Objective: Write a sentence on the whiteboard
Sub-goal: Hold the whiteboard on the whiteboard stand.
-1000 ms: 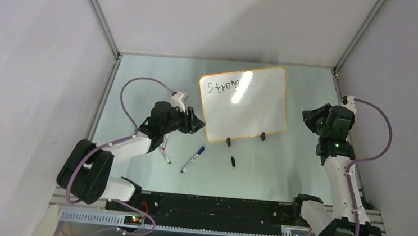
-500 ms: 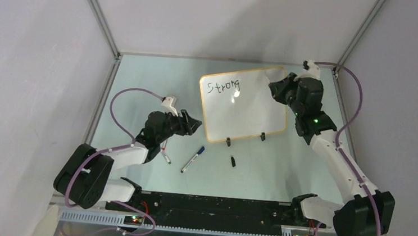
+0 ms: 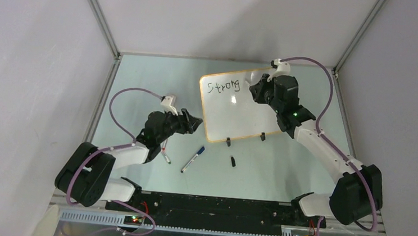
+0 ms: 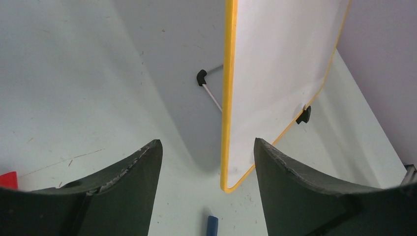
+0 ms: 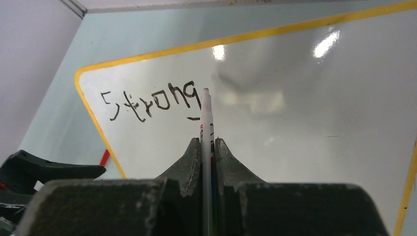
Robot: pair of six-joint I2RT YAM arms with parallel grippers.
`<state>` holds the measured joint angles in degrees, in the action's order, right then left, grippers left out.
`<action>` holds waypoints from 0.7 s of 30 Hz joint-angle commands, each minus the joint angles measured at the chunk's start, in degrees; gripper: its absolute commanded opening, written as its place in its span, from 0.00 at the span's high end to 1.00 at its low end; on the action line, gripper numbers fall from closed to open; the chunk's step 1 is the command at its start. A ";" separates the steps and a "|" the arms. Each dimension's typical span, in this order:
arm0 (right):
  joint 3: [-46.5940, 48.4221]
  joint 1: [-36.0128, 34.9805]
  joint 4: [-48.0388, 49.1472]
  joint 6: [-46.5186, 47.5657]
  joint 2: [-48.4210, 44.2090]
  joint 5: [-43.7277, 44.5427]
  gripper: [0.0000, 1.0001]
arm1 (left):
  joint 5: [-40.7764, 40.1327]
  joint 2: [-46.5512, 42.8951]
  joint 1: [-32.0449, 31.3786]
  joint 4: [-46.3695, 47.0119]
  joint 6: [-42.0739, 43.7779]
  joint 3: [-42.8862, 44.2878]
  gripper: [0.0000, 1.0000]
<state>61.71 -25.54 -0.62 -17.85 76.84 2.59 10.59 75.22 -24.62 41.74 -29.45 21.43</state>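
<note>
The whiteboard (image 3: 246, 112) stands tilted on its black clip feet, orange-yellow rim all round. The sentence (image 3: 223, 87) reads "Strong" in black at its upper left. My right gripper (image 3: 252, 91) is over the board's top, shut on a thin white marker (image 5: 207, 118). The marker's tip points at the board just right of the lettering (image 5: 152, 101); I cannot tell if it touches. My left gripper (image 3: 195, 122) stands open and empty at the board's lower left corner (image 4: 231, 184), apart from it, with its fingers (image 4: 135, 172) either side.
On the table in front of the board lie a blue-capped marker (image 3: 192, 159), a red-marked marker (image 3: 164, 153) under the left arm, and a small black cap (image 3: 232, 161). The blue cap (image 4: 212, 225) lies just ahead of the left jaws. Walls enclose three sides.
My right arm swung from the table's right edge over the board to the end of the lettering, marker in its grip. The left jaws opened wider and drew slightly back from the board's corner.
</note>
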 commanded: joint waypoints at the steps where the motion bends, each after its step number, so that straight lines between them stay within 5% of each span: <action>1: 2.49 -0.85 1.35 3.54 1.78 1.13 1.00 | -1.43 -0.89 -0.34 -0.57 2.30 1.70 0.28; 7: 2.47 -0.89 1.60 3.95 2.74 -0.83 1.00 | 1.79 1.87 -0.42 0.15 2.04 3.11 0.41; 21: 2.53 -0.87 0.89 5.19 1.51 0.46 1.00 | 9.54 9.03 -0.43 -2.09 0.85 8.49 0.47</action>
<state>61.73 -26.20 -1.02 -14.00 79.83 2.20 16.73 82.74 -24.71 39.29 -28.51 27.20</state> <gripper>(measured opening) 0.123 0.530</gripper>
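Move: Just right of the g in "Strong", the bare spot for the next letter lies from the marker-holding right hand about 5 cm ahead, 3 cm left and 4 cm below. The middle of "Strong" is 11 cm left, 3 cm ahead, 5 cm below. For the open left hand, the whiteboard's left edge is some 3 cm right, 1 cm ahead and 1 cm below; the stand's left foot is 12 cm right, 3 cm back, 10 cm below. Sinking about 2.5 cm and rolling roughly 5 degrees, the right hand brings the still-gripped marker's tip down to the whiteboard beside the g, where it seems to touch, then holds there. The left hand slides about 2.5 cm right and some 1.5 cm down onto the board's left edge, its wrist turning slightly clockwise and its fingers partly closing around that edge. ##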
